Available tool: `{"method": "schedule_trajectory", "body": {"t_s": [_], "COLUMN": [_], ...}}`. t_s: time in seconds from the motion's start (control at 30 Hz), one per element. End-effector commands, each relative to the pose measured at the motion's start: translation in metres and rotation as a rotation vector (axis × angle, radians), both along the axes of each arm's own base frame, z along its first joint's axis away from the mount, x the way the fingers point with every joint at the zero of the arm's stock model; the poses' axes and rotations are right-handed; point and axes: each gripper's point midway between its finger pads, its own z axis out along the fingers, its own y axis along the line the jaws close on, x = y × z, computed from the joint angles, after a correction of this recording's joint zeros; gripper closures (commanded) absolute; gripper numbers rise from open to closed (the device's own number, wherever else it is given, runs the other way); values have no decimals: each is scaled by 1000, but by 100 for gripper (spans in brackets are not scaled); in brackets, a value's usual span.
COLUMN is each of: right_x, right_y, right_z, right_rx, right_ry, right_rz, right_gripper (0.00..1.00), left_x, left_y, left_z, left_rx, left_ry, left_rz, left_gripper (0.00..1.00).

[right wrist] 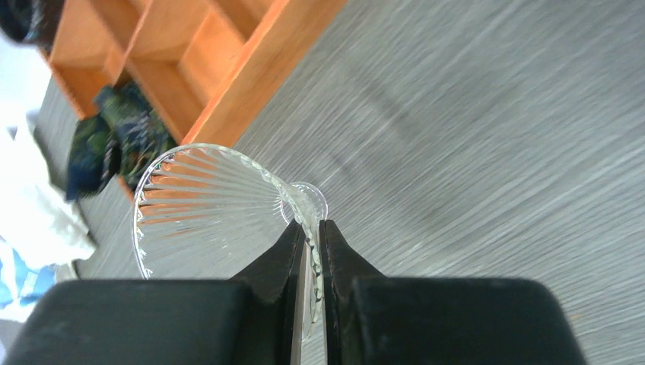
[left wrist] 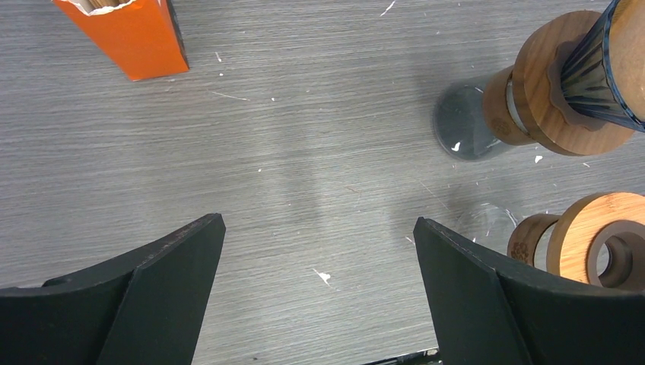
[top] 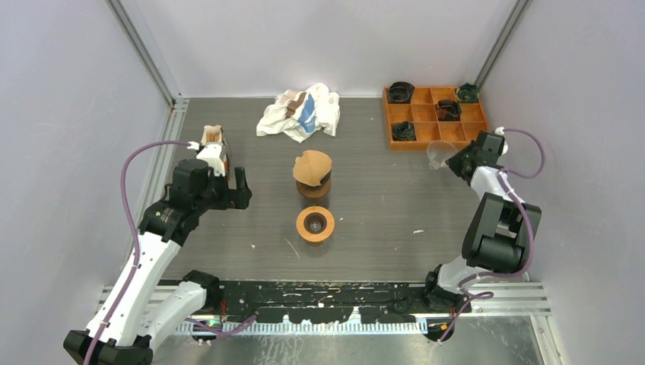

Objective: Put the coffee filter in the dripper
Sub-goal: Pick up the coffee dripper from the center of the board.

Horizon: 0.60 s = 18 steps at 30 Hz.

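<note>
A brown paper coffee filter (top: pixel 312 164) sits in a dark ribbed dripper (left wrist: pixel 601 68) on a wood-collared glass carafe at the table's middle. A second carafe with a bare wooden ring (top: pixel 315 224) stands just nearer; it also shows in the left wrist view (left wrist: pixel 601 239). My right gripper (right wrist: pixel 310 236) is shut on the wall of a clear ribbed glass dripper (right wrist: pixel 213 201) and holds it above the table at the right (top: pixel 440 154). My left gripper (top: pixel 234 184) is open and empty over bare table (left wrist: pixel 319 266), left of the carafes.
An orange filter box (top: pixel 214 141) stands at the back left, also in the left wrist view (left wrist: pixel 125 34). A crumpled white cloth (top: pixel 300 112) lies at the back. An orange compartment tray (top: pixel 426 125) with dark items sits at the back right, close to the held glass dripper.
</note>
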Motion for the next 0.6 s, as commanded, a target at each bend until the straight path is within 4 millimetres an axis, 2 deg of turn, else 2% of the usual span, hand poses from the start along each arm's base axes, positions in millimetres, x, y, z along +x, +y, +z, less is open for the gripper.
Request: {"method": "schedule_trajectory", "body": {"t_s": [0.0,0.23,0.47,0.57], "right_x": [5,-15,-37,-44], "right_y": [31,78,114,137], "right_z": [41,64,85,94], "right_rx": [-31,-44,-1,3], "right_ry": [-88,-90,-117,-131], "right_rz": [74,214,349,423], "right_gripper": [99,99,99,99], "left_x": [8,2,-19,-28], "left_y": [-7,-23,-38,-45], "left_z": [18,24,33,36], "left_rx": [-43,-135,-269,-329], "left_ry": [-72,-43,1,17], "left_rz": [-15,-46,-70,-82], "left_gripper": [1,1,1,1]}}
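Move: My right hand already holds the clear dripper by its rim. The empty stand with the wooden ring lies about 47 cm to its left, 22 cm back and a few centimetres lower; the stand with the blue dripper and paper filter is some 12 cm beyond that one. The orange tray lies roughly 19 cm ahead of my right hand and 7 cm lower. From my open left hand, the empty stand is about 21 cm right, 7 cm back and 14 cm down. I carry the clear dripper left and upward with my right hand, about 11 cm across and 7 cm up, then easing back a little, past the front of the tray and towards the empty stand. The wrist turns nearly 20 degrees counter-clockwise while the fingers keep their pinch. My left hand, wide open and empty, starts right and slightly back towards that stand, some 3 cm, rolling about 10 degrees so its left side dips. ##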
